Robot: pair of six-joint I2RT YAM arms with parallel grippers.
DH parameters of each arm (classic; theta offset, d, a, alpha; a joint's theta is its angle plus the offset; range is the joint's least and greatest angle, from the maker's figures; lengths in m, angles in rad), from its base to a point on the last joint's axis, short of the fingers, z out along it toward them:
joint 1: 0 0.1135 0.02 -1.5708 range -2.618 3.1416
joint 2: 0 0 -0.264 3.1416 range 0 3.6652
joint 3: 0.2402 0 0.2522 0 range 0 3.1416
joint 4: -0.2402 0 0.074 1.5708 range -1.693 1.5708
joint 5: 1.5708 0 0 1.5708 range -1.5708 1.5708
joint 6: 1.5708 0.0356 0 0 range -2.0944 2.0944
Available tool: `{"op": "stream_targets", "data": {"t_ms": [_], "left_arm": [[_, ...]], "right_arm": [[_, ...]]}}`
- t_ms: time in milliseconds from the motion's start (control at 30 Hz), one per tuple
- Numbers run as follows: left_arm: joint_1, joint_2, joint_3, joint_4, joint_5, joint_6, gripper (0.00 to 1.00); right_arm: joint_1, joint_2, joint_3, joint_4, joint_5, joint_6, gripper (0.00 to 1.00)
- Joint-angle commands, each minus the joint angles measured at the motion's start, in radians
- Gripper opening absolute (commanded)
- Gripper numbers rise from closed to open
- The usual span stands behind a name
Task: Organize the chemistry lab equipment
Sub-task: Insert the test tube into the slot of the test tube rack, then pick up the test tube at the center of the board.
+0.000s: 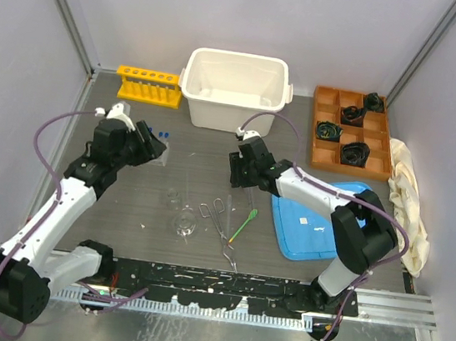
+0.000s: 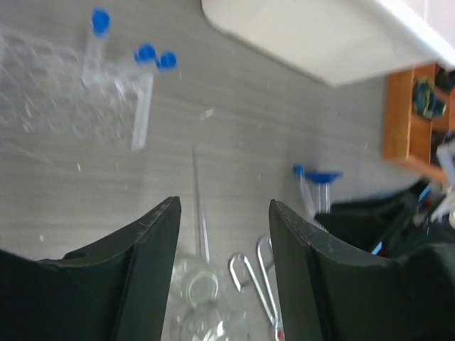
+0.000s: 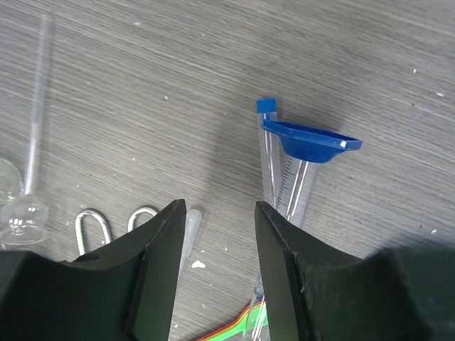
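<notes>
My left gripper is open and holds nothing. It hangs above the table near the clear plastic rack, where three blue-capped test tubes stand. Below it lie a glass rod, small clear flasks and the metal tongs. My right gripper is also open and empty, just above the table. The blue-based cylinder lies on its side to the right of it, with a blue-capped tube alongside. A green spatula shows at the bottom edge. The yellow rack stands at the back left.
A white bin stands at the back centre. An orange tray with black objects sits at the back right, next to a cream cloth. A blue flat lid lies under the right arm. A clear pipette tip lies by the right gripper's left finger.
</notes>
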Motion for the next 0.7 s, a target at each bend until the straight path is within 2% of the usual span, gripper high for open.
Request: {"op": "stream_targets", "data": {"t_ms": [0,133,400,667], "left_arm": [[-0.023,-0.047,-0.027,-0.125,0.155,-0.027,0.54],[-0.026,-0.09,-0.044,-0.202,0.177,-0.011,0.54],[-0.026,-0.195,-0.08,-0.231,0.196,-0.022,0.54],[-0.025,-0.229,-0.098,-0.252,0.215,-0.033,0.54]], "right_arm": [[-0.011,0.021,0.061,-0.009,0.02,0.01,0.5],[-0.015,0.045,0.069,-0.018,0.042,0.002,0.5],[-0.019,0.099,0.077,-0.013,0.057,-0.006,0.49],[-0.02,0.147,0.105,-0.001,0.071,-0.007,0.48]]}}
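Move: The next blue-capped test tube lies some 7 cm below the right hand, about 3 cm to its right and 2 cm back. Beside it the funnel-topped cylinder has its middle roughly 6 cm right and 2 cm back of the hand, and the dropper some 9 cm back and 2 cm left. From the left hand that tube is about 26 cm right, 3 cm back and 20 cm down; the rack is 7 cm ahead, 3 cm left and 17 cm down. The open right hand sinks about 4 cm towards the test tube; the left backs some 8 cm from the rack. ##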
